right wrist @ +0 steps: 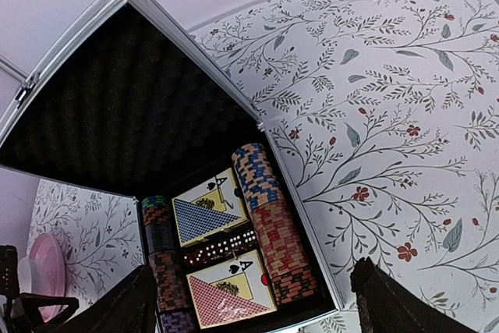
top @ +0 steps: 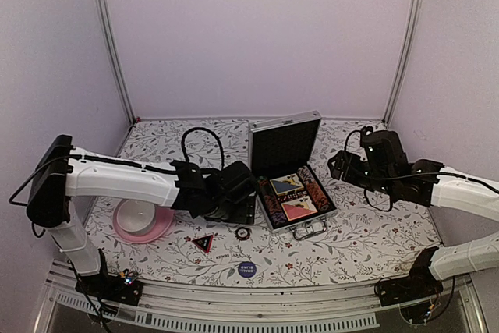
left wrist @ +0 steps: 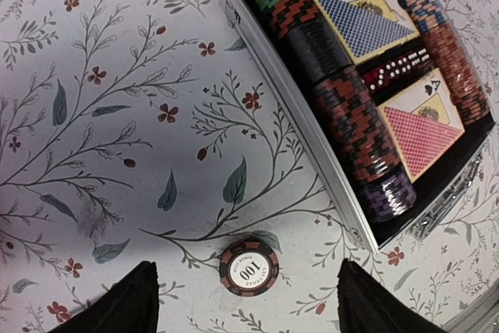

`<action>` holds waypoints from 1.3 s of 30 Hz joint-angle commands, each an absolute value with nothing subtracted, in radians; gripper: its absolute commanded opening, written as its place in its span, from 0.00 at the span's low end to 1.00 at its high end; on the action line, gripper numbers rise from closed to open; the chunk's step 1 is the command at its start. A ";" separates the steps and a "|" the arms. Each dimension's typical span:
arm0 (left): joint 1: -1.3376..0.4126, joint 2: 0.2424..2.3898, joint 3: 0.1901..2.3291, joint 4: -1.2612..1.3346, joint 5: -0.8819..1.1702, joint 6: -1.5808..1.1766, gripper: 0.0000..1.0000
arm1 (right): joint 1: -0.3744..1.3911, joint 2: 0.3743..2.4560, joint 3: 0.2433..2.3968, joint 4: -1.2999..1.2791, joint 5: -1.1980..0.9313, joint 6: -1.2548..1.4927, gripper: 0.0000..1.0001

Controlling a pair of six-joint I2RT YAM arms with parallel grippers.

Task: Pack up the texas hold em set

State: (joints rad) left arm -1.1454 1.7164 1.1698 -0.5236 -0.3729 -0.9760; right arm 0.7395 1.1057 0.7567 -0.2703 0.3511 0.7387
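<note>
The silver case point(top: 328, 210) lies open mid-table with its black-lined lid point(top: 284, 144) upright. It holds two card decks point(right wrist: 209, 212), a row of red dice point(left wrist: 398, 66) and rows of striped chips point(right wrist: 277, 239). One loose black-and-red chip point(left wrist: 249, 267) marked 100 lies on the table just left of the case. My left gripper point(left wrist: 245, 306) hovers open over it, with one finger point(left wrist: 125, 302) on each side and neither touching. A red-black triangle point(top: 203, 241) and a blue disc point(top: 246, 269) lie nearer the front edge. My right gripper point(right wrist: 261, 302) hangs open and empty just right of the case.
A pink plate point(top: 161, 228) holding a white bowl point(top: 136, 214) sits under the left arm, left of the case. The case's metal handle point(top: 310, 229) points at the front edge. White walls and metal posts point(top: 111, 44) enclose the floral tabletop.
</note>
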 commanded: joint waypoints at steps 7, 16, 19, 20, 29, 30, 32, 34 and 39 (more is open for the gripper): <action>-1.183 1.851 1.270 -0.652 -0.334 -1.001 0.75 | 0.735 1.070 0.677 -0.178 0.306 0.709 0.88; -1.191 1.935 1.327 -0.673 -0.320 -0.962 0.74 | 0.727 1.083 0.657 -0.151 0.280 0.718 0.88; -1.193 1.954 1.345 -0.696 -0.329 -0.954 0.74 | 0.725 1.083 0.651 -0.147 0.277 0.718 0.88; -1.193 1.956 1.349 -0.704 -0.334 -0.953 0.74 | 0.723 1.083 0.650 -0.146 0.276 0.718 0.88; -1.195 2.008 1.356 -0.702 -0.312 -0.933 0.63 | 0.714 1.092 0.634 -0.130 0.256 0.729 0.88; -1.195 2.011 1.356 -0.703 -0.311 -0.931 0.62 | 0.714 1.092 0.631 -0.129 0.254 0.730 0.88; -1.195 2.011 1.353 -0.703 -0.314 -0.931 0.62 | 0.712 1.091 0.629 -0.127 0.251 0.733 0.88; -1.195 2.011 1.352 -0.703 -0.316 -0.931 0.62 | 0.711 1.089 0.627 -0.126 0.250 0.734 0.88; -1.195 2.019 1.350 -0.703 -0.307 -0.927 0.58 | 0.707 1.088 0.620 -0.126 0.245 0.740 0.88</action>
State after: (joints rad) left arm -1.1812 2.0071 1.3426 -0.6930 -0.3202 -0.9413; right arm 0.7151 1.0882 0.6403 -0.1482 0.2523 0.7284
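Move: The 100 chip lies almost under the left hand, about 9 cm below, roughly 2 cm back and 1 cm to its right. The open case's tray is centred some 9 cm ahead and 14 cm to the hand's right; the triangle button sits about 5 cm back and 9 cm left, the small blind button about 13 cm back and 2 cm right. From the right hand the chip is roughly 27 cm left, 8 cm back and 18 cm below. Downward, in two or three easing steps, the left hand sinks about 7.5 cm onto the 100 chip beside the case, drawing back some 2 cm while its fingers tilt more upright, some 15 degrees. The open fingers narrow part way until their tips flank the chip, with no pinch yet. The right hand, open and empty, sinks about 2 cm. ##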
